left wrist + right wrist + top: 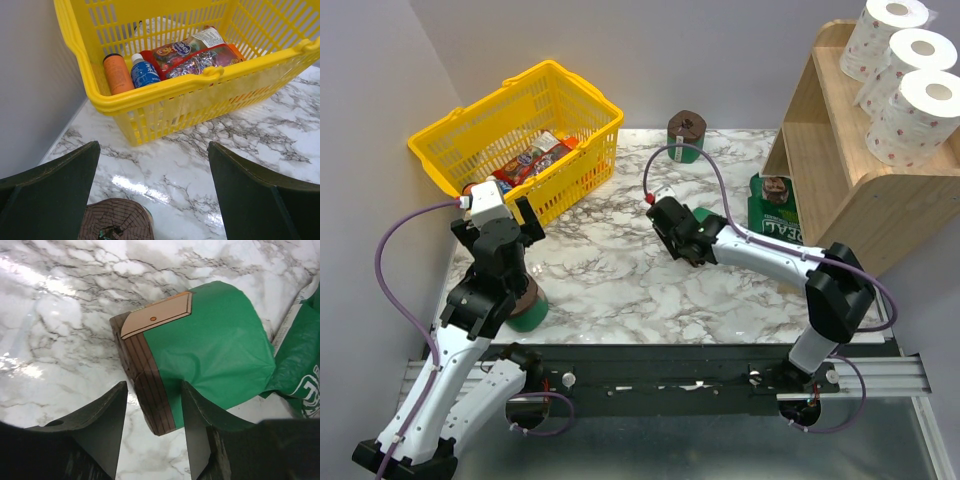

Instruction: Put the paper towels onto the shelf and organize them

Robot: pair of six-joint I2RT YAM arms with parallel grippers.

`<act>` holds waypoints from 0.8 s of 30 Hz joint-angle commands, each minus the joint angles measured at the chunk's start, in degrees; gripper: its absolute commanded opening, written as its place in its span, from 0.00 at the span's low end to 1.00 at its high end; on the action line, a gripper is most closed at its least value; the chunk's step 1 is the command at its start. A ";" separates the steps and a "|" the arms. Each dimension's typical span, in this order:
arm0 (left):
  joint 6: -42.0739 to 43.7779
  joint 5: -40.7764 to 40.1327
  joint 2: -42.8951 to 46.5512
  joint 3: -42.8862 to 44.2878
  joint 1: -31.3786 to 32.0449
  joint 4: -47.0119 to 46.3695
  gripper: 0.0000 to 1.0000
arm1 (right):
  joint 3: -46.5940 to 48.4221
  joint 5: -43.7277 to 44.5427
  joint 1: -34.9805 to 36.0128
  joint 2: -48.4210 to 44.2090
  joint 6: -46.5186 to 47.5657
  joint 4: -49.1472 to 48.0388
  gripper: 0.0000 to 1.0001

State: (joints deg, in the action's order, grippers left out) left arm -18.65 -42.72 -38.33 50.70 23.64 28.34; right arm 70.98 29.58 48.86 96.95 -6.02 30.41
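Note:
Three white paper towels (912, 85) lie in a row on the top tier of the wooden shelf (840, 170). A green roll with brown ends (210, 345) lies on the marble. My right gripper (154, 390) straddles its brown end. The right finger (200, 410) dents the green wrap, while a sliver of table shows beside the left finger; the jaws are open and narrow. From above, this gripper (672, 232) sits mid-table over that roll (698, 214). My left gripper (154, 147) hangs wide open and empty before the basket, with another green roll (117, 220) just below it.
A yellow basket (520, 110) holding a canister, a bottle and snack packs stands at the back left. One green roll (686, 133) stands upright at the back. A green package (772, 222) rests by the shelf's foot. A third roll lies by the left arm.

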 commanded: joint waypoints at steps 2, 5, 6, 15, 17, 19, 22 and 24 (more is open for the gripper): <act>-0.33 0.80 -0.08 -0.42 0.00 -1.62 0.99 | -1.72 -6.46 4.57 -1.76 -7.58 -0.44 0.54; -0.42 0.71 -0.08 -0.42 0.00 -1.53 0.99 | -2.07 -7.69 7.73 -2.38 -10.23 -0.44 0.53; -0.42 0.71 0.00 -0.51 0.00 -1.53 0.99 | -2.07 -8.66 8.44 -2.38 -10.93 -0.79 0.53; -0.42 0.80 0.09 -0.51 0.00 -1.53 0.99 | -0.40 -9.12 12.84 -4.65 -11.99 -0.71 0.54; -0.42 0.80 0.18 -0.60 0.00 -1.44 0.99 | -1.36 -4.82 12.66 -6.23 -11.21 -0.62 0.54; -0.33 0.88 0.27 -0.60 0.00 -1.44 0.99 | -2.16 0.20 10.66 -8.26 -9.37 -0.53 0.52; -0.42 1.32 0.09 -0.69 0.09 -1.53 0.99 | -3.21 2.14 5.39 -10.19 -6.47 -0.44 0.35; -0.42 1.41 0.09 -0.69 0.09 -1.53 0.99 | -3.74 3.72 3.09 -11.07 -3.93 -0.44 0.29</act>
State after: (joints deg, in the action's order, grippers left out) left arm -18.65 -42.48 -38.48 50.70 23.64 28.34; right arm 68.79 26.20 57.30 88.29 -13.72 30.04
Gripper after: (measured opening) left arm 0.988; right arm 0.339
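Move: The green-and-brown paper towel roll, lying on its side, is the thing just ahead of the right hand: its middle is about 4 cm forward, 3 cm right and 3 cm below, with its brown end nearest the fingertips. The green bag is some 19 cm right of that roll and 6 cm farther out; a standing green roll is about 25 cm beyond it, 3 cm to its left. From the left hand the lying roll is roughly 38 cm right, 8 cm ahead and 20 cm below. From the brown end of the lying roll the right hand backs off low over the table, back and left together by about 12 cm, its left side rolling up roughly 10 degrees while it turns slightly counter-clockwise. It then reverses, coming forward and right about 5 cm while rising some 4 cm, and its half-open fingers close further on nothing. ##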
